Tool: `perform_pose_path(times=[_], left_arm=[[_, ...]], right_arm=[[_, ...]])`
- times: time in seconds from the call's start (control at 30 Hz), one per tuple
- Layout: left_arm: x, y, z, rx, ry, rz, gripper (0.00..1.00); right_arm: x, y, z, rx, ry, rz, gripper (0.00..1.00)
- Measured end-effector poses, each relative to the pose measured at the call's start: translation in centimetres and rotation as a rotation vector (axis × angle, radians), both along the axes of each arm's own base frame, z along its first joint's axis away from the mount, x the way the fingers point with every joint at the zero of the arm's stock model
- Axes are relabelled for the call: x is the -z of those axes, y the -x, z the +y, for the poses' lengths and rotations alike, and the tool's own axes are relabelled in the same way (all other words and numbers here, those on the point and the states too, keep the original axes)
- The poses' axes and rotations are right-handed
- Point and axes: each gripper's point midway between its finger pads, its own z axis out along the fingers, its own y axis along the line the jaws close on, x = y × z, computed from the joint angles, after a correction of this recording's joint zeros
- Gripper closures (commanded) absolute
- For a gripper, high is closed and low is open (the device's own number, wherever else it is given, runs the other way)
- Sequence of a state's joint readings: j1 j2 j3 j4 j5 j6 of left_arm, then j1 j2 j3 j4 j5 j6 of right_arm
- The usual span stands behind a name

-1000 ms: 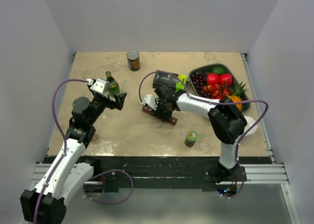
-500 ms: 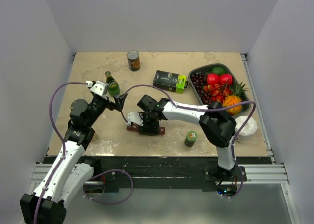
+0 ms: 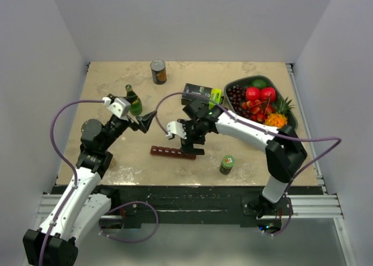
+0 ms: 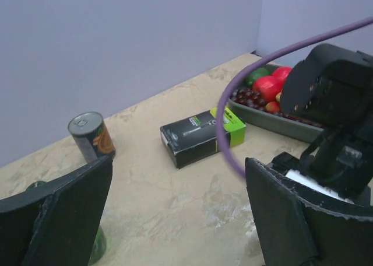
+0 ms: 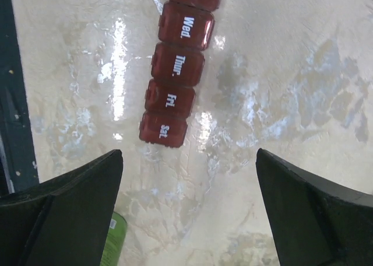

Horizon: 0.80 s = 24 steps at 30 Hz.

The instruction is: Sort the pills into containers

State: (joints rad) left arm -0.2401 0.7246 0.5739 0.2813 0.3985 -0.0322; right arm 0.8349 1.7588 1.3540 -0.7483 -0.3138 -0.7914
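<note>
The containers (image 3: 172, 153) are one maroon strip of small lidded compartments lying flat on the table, left of centre. In the right wrist view the containers (image 5: 178, 73) show closed lids marked with weekdays. My right gripper (image 3: 194, 144) hovers just above the strip's right end. There my right gripper (image 5: 189, 219) is open, with bare table between its fingers. My left gripper (image 3: 147, 121) is held up left of the strip, beside a green glass bottle (image 3: 133, 100). My left gripper (image 4: 180, 219) is open and empty. No pills are in view.
A small green bottle (image 3: 227, 164) stands near the front edge, right of the strip. A black-and-lime box (image 3: 201, 94), a dark tray of fruit (image 3: 289, 125) and a can (image 3: 158, 71) sit toward the back. A purple cable (image 4: 224, 126) crosses the left wrist view.
My right gripper carried the strip forward and left, then opened and let it go on the table. It now stands above the strip's right end. The left arm has barely moved.
</note>
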Motion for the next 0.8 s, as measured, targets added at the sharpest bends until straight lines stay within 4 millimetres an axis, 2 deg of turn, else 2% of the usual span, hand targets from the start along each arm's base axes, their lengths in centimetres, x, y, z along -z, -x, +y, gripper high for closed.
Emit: perform_pose_path(times=[0.07,0.1,0.23,0.3,0.4,0.5,0.57,0.8], left_arm=[[-0.2,0.1,-0.5,0.029,-0.006,-0.017,0.00],[0.3,0.0,-0.7,0.041,-0.018,-0.002,0.00],[4.0,-0.5,-1.7,0.102,-0.080,0.080,0.01],[6.1,-0.4,-2.4,0.134,-0.128,0.119,0.02],[9.3,0.7,-4.7,0.220,-0.241,0.156,0.03],[12.0,2.2,-6.9,0.305,-0.376,0.158,0.04],[13.8,3.1,-7.8,0.356,-0.463,0.158,0.04],[17.8,3.9,-7.8,0.431,-0.626,0.158,0.05]], right_arm=[[-0.7,-0.3,-1.4,0.019,-0.039,0.015,0.01],[-1.2,-0.5,-1.9,0.030,-0.063,0.018,0.01],[-4.0,-1.8,-4.2,0.083,-0.219,-0.035,0.01],[-4.6,-1.4,-5.0,0.074,-0.286,-0.044,0.01],[-4.1,-0.2,-5.6,0.018,-0.352,-0.026,0.01],[-2.8,1.1,-5.4,-0.037,-0.375,0.019,0.01],[-2.6,1.6,-5.1,-0.063,-0.392,0.034,0.01],[-2.8,2.0,-4.4,-0.116,-0.440,0.036,0.01]])
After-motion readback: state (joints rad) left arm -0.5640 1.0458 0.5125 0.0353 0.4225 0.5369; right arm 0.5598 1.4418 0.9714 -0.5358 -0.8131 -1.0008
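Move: The pill organizer lies on the table some 6 cm back, 8 cm to the right and about 27 cm below the left hand; the green bottle stands about 14 cm ahead of it and 13 cm to its left. From the right hand the organizer's middle is about 7 cm left, 1 cm back and 7 cm down. The green-lidded jar is 10 cm right of this hand and 6 cm back; the black-green box lies 18 cm ahead and 3 cm right. Nothing is touched yet: the left hand comes down some 18 cm towards the pill organizer, swinging about 8 cm right and 4 cm back, its wrist rolling and tipping the open fingers from nearly level to slanting down. The right hand, open and empty, clears out to the right by about 5 cm and up about 3 cm, tilting some 25 degrees so its fingers point more to the left. ##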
